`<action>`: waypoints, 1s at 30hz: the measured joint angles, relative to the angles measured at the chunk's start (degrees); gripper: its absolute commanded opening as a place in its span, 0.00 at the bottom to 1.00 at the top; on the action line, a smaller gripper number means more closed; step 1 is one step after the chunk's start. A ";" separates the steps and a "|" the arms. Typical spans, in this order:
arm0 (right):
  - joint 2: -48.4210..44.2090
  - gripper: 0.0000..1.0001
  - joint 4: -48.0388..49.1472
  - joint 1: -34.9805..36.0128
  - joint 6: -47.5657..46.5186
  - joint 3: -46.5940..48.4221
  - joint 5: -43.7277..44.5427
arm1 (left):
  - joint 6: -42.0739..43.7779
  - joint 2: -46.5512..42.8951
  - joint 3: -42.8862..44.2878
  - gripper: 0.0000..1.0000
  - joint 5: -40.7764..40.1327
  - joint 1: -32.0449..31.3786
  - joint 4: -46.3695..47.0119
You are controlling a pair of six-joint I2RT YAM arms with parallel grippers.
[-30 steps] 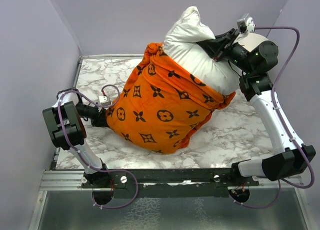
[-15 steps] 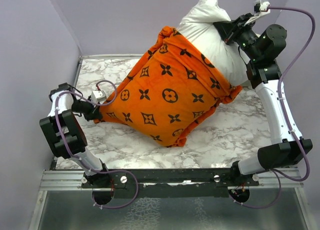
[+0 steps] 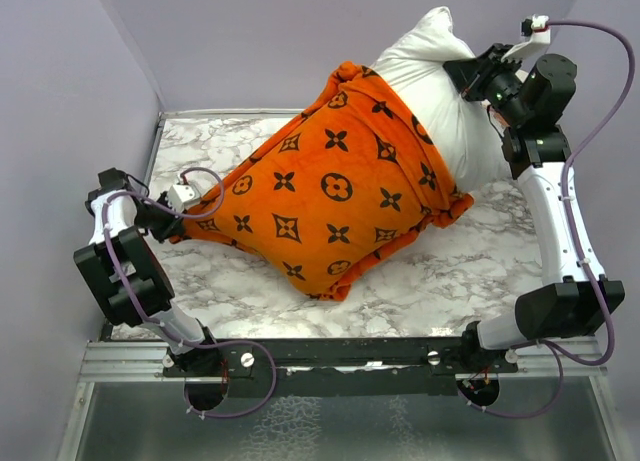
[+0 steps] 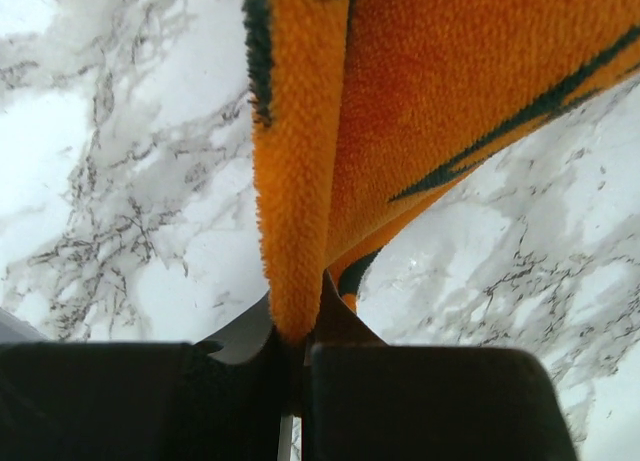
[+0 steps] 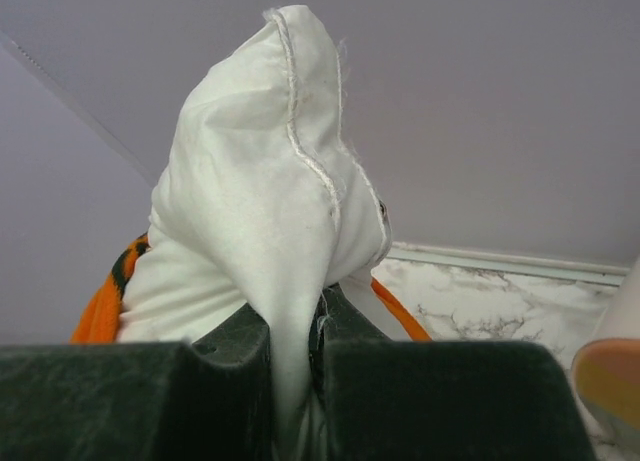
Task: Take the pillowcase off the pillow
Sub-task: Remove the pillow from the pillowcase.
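Observation:
An orange pillowcase with a dark flower pattern covers most of the white pillow, whose bare upper end sticks out at the back right, lifted off the table. My right gripper is shut on a fold of the pillow, high up near the back wall. At the far left, low over the marble, my left gripper is shut on a stretched corner of the pillowcase. The case is pulled taut between the two arms.
The marble table top is walled by purple panels at the back and both sides. A metal rail runs along the near edge by the arm bases. Cables loop round both arms.
The left gripper closed on the pillowcase corner and pulled it left. The right arm pulled the pillow to the right, stretching the case out.

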 measured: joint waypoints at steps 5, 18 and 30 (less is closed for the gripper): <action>-0.02 0.01 -1.73 -0.61 1.33 -0.26 -0.31 | 2.34 -0.22 -3.65 0.00 -0.83 3.08 3.37; -1.90 0.01 -2.58 -0.66 8.22 -4.37 -1.75 | 7.69 -0.33 -6.84 0.11 -2.56 7.80 7.80; 7.76 0.01 10.51 2.19 10.36 15.61 -6.80 | -6.78 2.08 40.63 0.99 3.08 -2.29 -17.44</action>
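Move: The left fingers already pinch one corner of the pillowcase's closed end; the middle of the pillowcase is about 33 cm to that hand's right, 4 cm ahead and 9 cm higher, and its loose lower corner roughly 38 cm right and 15 cm back. The right hand already grips the pillow's bare corner; the pillowcase's rim lies some 9 cm left, 4 cm back and 16 cm below it, and the drawer cabinet about 11 cm right, 6 cm ahead and 34 cm below. Still pinching the pillowcase corner, the left hand pulls it about 5 cm left, away from the pillow, and slightly down and back, then opens wide, lets go and rises quickly, some 20 cm, going forward and finally back right. The right hand keeps hold of the pillow corner, sinks about 3 cm under the pull, then lifts it some 13 cm, edging left at the end as its fingers tip up. ##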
